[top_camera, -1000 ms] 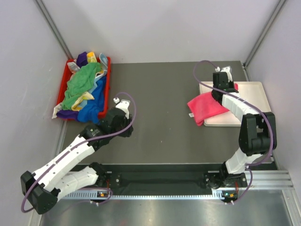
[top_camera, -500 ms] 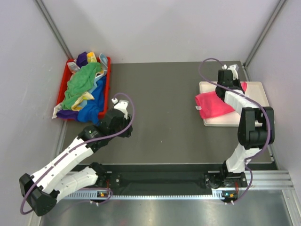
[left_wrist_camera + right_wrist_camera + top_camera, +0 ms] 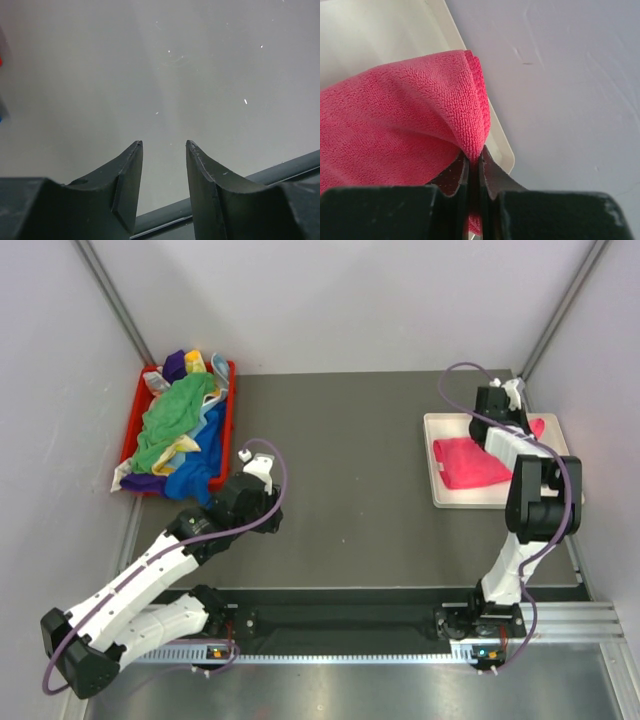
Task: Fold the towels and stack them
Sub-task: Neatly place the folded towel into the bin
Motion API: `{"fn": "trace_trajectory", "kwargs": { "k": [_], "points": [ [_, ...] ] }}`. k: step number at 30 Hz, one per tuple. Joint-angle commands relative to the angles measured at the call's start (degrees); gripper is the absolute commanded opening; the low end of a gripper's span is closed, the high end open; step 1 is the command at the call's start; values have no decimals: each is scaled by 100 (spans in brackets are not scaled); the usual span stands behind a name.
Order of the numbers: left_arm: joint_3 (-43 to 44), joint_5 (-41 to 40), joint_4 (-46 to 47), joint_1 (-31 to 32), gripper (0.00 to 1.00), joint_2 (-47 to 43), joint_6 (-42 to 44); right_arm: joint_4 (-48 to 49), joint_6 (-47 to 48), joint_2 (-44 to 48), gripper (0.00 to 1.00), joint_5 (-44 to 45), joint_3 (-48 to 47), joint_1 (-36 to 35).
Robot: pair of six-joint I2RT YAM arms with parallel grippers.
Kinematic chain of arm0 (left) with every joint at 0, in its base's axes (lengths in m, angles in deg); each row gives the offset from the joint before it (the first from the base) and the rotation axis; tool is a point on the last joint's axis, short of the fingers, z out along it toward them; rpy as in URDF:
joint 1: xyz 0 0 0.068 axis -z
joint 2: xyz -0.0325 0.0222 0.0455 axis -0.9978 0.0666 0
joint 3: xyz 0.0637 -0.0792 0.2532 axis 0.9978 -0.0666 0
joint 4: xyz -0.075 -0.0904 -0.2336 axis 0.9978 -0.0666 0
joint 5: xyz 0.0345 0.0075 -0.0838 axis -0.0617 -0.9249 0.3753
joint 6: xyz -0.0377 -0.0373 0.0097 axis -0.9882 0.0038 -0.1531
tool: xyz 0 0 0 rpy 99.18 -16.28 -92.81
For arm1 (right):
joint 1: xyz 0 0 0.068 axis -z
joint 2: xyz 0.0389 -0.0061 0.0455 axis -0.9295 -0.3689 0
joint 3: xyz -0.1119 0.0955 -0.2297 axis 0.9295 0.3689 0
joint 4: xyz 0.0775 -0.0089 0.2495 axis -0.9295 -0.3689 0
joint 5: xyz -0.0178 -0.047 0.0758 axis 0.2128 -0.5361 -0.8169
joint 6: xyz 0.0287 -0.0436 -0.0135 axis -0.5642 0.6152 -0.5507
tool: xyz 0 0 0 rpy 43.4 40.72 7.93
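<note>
A folded bright pink towel (image 3: 472, 462) lies on the white flat tray (image 3: 448, 490) at the right. My right gripper (image 3: 512, 418) is shut on the towel's edge near the tray's far right corner; the pinched fold (image 3: 470, 115) shows close up in the right wrist view. A heap of towels, green (image 3: 172, 412), blue (image 3: 195, 475), purple and yellow-patterned, fills the red bin (image 3: 228, 415) at the left. My left gripper (image 3: 248, 458) stands open and empty just right of the bin's near end, its fingers (image 3: 131, 172) apart over bare table.
Grey walls close the table on the left, back and right. The tray's rim (image 3: 497, 132) runs close to the right wall. A dark rail (image 3: 280, 167) crosses below the left fingers. Both arm bases sit at the near edge.
My right gripper has pulled the pink towel rightward, from hanging off the tray's left edge to lying fully on the tray. The left gripper has opened wider and barely shifted.
</note>
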Motion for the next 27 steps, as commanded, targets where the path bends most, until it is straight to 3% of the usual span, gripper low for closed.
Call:
{"fn": "trace_trajectory", "kwargs": {
  "k": [1, 9, 15, 19, 22, 27],
  "points": [
    [-36, -122, 150, 47, 45, -62, 55, 97, -135, -77, 0, 155, -246, 163],
    [-27, -78, 159, 73, 46, -18, 64, -587, -573, -437, 2, 110, -631, 216],
    [-36, -34, 176, 73, 46, -1, 73, -913, -759, -499, 40, 146, -816, 251],
    [-36, -25, 177, 73, 46, 0, 82, -1300, -970, -438, 86, 119, -975, 286],
    [-36, -16, 185, 73, 46, 17, 82, -1537, -1154, -376, 96, 76, -1159, 295],
    [-18, -86, 168, 73, 46, 157, 82, -2407, -2050, 193, 98, -872, -1564, 268]
  ]
}}
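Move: Out over the right-hand part of the white bin, the right fingers hold the raised right end of the folded towel. The bin's middle lies about 7 cm back from them, 6 cm left and 5 cm below. The towel's middle, already over the bin floor, is some 8 cm back and 11 cm left, 4 cm lower. The bin's right rim runs roughly 11 cm to the right. From the left hand, the bin's middle lies some 15 cm ahead, 58 cm right. Lowering the held end of the towel into the bin, the right hand drifts about a centimetre to the right and sinks about 2.5 cm. Near the bottom its fingers start to open, spread fully and let go of the cloth, while the hand rises about 2 cm off the towel, turning only slightly. ##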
